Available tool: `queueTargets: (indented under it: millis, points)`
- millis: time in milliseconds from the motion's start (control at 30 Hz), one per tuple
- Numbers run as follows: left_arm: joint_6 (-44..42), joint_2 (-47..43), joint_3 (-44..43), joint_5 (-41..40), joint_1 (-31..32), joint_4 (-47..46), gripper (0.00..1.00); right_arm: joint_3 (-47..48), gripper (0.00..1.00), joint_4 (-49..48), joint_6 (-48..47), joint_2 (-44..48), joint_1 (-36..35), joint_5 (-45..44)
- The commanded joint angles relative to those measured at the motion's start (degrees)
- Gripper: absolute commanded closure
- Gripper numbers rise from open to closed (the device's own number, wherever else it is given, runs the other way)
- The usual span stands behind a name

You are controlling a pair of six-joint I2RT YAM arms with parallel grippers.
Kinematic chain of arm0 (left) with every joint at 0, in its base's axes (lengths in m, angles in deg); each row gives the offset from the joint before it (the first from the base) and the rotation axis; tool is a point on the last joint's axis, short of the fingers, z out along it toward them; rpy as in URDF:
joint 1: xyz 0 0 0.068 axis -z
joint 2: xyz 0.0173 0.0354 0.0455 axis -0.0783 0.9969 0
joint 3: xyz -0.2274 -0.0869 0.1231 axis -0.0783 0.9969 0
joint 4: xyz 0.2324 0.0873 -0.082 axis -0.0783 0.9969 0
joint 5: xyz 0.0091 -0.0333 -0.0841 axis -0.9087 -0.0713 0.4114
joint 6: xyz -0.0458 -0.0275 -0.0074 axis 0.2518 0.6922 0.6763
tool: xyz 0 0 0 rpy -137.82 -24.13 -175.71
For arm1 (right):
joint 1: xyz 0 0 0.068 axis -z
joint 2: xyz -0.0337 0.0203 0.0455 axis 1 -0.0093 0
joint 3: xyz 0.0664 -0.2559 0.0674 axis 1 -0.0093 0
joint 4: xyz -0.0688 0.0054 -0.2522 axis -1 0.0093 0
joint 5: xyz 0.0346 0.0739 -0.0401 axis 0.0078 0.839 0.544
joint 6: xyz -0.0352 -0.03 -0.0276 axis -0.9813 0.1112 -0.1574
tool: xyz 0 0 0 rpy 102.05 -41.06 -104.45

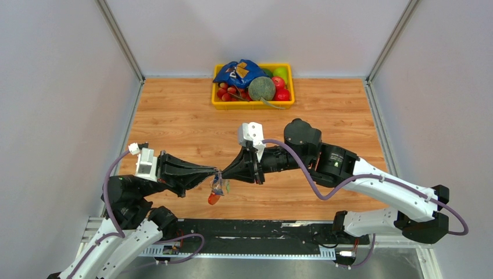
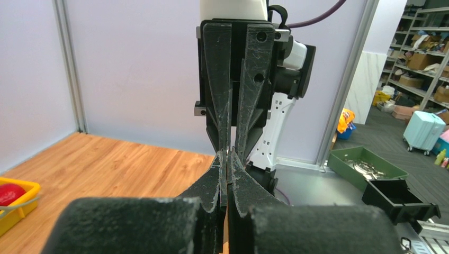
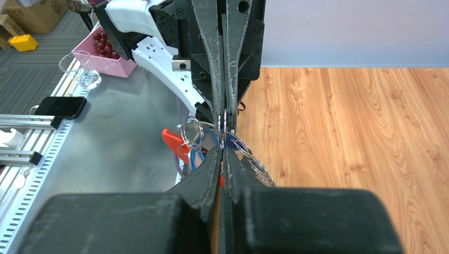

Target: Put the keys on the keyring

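My two grippers meet tip to tip above the front of the wooden table. The left gripper (image 1: pixel 216 172) is shut on the keyring (image 1: pixel 217 187), whose bunch hangs below the tips with its red clip (image 1: pixel 213 199) lowest. In the right wrist view, silver rings (image 3: pixel 191 129) and the red clip (image 3: pixel 174 140) dangle left of the tips. The right gripper (image 3: pixel 222 148) is shut, with a silver ring at its tips. The left wrist view shows only a thin metal edge between the left gripper (image 2: pixel 227 156) fingers. I cannot make out a separate key.
A yellow tray (image 1: pixel 253 106) with a blue bag and coloured balls stands at the back centre. The black rail (image 1: pixel 250 229) runs along the near edge. Off the table sit a phone (image 3: pixel 58 106), a pink tub (image 3: pixel 103 58) and a green bin (image 2: pixel 365 166).
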Motion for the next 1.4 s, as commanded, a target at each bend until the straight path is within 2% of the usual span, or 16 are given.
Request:
queueTargets:
  millis: [0, 300, 567, 800, 1167, 1367]
  points:
    - [0.87, -0.28, -0.47, -1.60, 0.03, -5.16, 1.00, 0.48, 0.87, -1.37, 0.34, 0.25, -0.39, 0.78]
    - [1.19, 0.04, -0.32, -1.36, -0.01, -5.67, 1.00, 1.84, 0.77, -1.84, 0.21, -0.54, -0.44, 0.67]
    - [2.45, 0.11, 0.69, -1.05, 0.03, -7.24, 1.00, 2.83, 0.74, -3.15, 0.44, -0.72, -0.44, -0.25]
    - [2.77, -0.39, 0.85, -0.93, 0.03, -7.29, 1.00, 3.06, 0.66, -3.19, 0.34, -0.18, -0.44, -0.88]
    - [2.66, -0.82, 0.98, -0.90, 0.03, -7.26, 1.00, 4.14, 0.68, -3.57, 0.77, -1.44, -0.46, -0.79]
    - [2.43, -1.03, 1.05, -0.95, 0.03, -7.05, 1.00, 4.59, 0.72, -3.91, 0.89, -2.30, -0.44, -0.14]
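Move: The keyring is pinched in the left fingertips, about 1 cm to the left hand's right, and sits only 1 cm or so to the left of the right hand point, level with it. From the right hand, the red handle hangs roughly 5 cm back, 2 cm to the left and 6 cm below; the green tag dangles about 2 cm back, 2 cm to the right and 4 cm down. The keyring's near-side metal, pinched by the right fingertips, is let go as those fingers spread to about a third of full opening around it. The right hand dips slightly, then edges up and left, about 1 cm each way, bringing the open tips over the left fingertips. The left hand keeps its shut grip, bobbing up a centimetre and settling half back. ##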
